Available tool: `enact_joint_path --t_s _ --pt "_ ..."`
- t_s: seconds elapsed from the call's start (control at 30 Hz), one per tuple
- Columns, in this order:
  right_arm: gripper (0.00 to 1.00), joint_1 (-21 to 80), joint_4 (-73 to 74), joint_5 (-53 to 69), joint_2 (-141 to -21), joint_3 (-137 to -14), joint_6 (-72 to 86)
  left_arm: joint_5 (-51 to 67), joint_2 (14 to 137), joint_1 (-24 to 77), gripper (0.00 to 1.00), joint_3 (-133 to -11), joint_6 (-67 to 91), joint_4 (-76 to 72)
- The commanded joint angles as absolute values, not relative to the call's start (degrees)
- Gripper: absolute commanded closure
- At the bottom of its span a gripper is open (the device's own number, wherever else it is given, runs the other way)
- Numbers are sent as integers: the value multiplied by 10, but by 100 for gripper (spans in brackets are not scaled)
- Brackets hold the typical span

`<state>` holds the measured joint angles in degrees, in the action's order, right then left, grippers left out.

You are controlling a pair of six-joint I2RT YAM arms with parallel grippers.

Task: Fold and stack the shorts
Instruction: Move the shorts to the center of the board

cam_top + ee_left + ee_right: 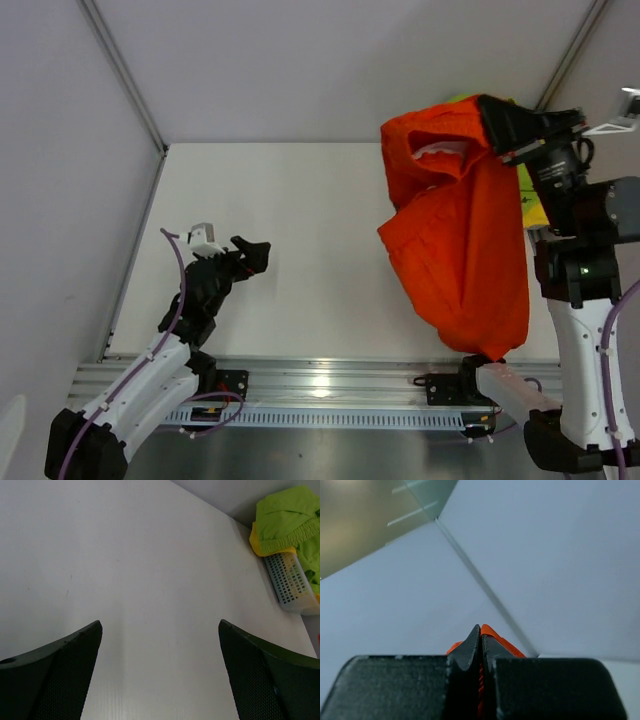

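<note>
The orange shorts (455,230) hang high over the right side of the table, gathered at the top where my right gripper (490,125) is shut on them. In the right wrist view orange cloth (496,636) shows pinched between the closed fingers. Lime green shorts (285,522) lie heaped on a white basket (290,582) at the far right, with a yellow edge (255,542) under them. My left gripper (250,255) stands open low over the bare left part of the table, nothing between its fingers (75,650).
The white table (300,230) is bounded by grey walls at the back and sides. An aluminium rail (330,385) runs along the near edge by the arm bases. The basket stands against the right wall.
</note>
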<state>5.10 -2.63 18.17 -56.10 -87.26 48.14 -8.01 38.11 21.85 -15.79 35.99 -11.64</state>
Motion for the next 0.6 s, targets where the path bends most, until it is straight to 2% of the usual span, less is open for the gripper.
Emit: enact_joint_path --t_s 0.0,0.2,0.37,0.5,0.57 --pt "100 140 -20 190 -593 -845 506 -130 362 221 1 -186 377 -94" --pt "100 316 41 193 -683 -919 451 -203 322 221 1 -178 394 -64" --pt "100 459 124 178 -766 -1066 372 -237 301 221 1 -170 397 -55" --pt "100 464 137 180 -774 -1092 369 -251 295 220 1 -176 396 -40" --pt "100 433 151 176 -766 -1083 374 -257 292 221 1 -177 396 -36"
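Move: The right hand already holds the orange shorts hanging high over the board's right side; the board's centre, where they are to go, lies some 26 cm to its left, about 7 cm ahead and roughly 58 cm below. The basket of green and yellow clothes is about 24 cm ahead, 20 cm to the right and 52 cm below. For the empty left hand, the board's centre is about 17 cm to the right, 4 cm ahead and 15 cm below. Keeping its fingers shut on the shorts, the right hand sweeps fast to the left, about 25 cm, away from the basket and towards the board's centre, sinking some 10 cm before rising slightly at the end, while it first edges forward, then draws back, and swings roughly 40 degrees counter-clockwise with its upward tilt lessening. The left hand, still wide open and empty, shifts about 5 cm to its left and turns some 15 degrees counter-clockwise, touching nothing. ##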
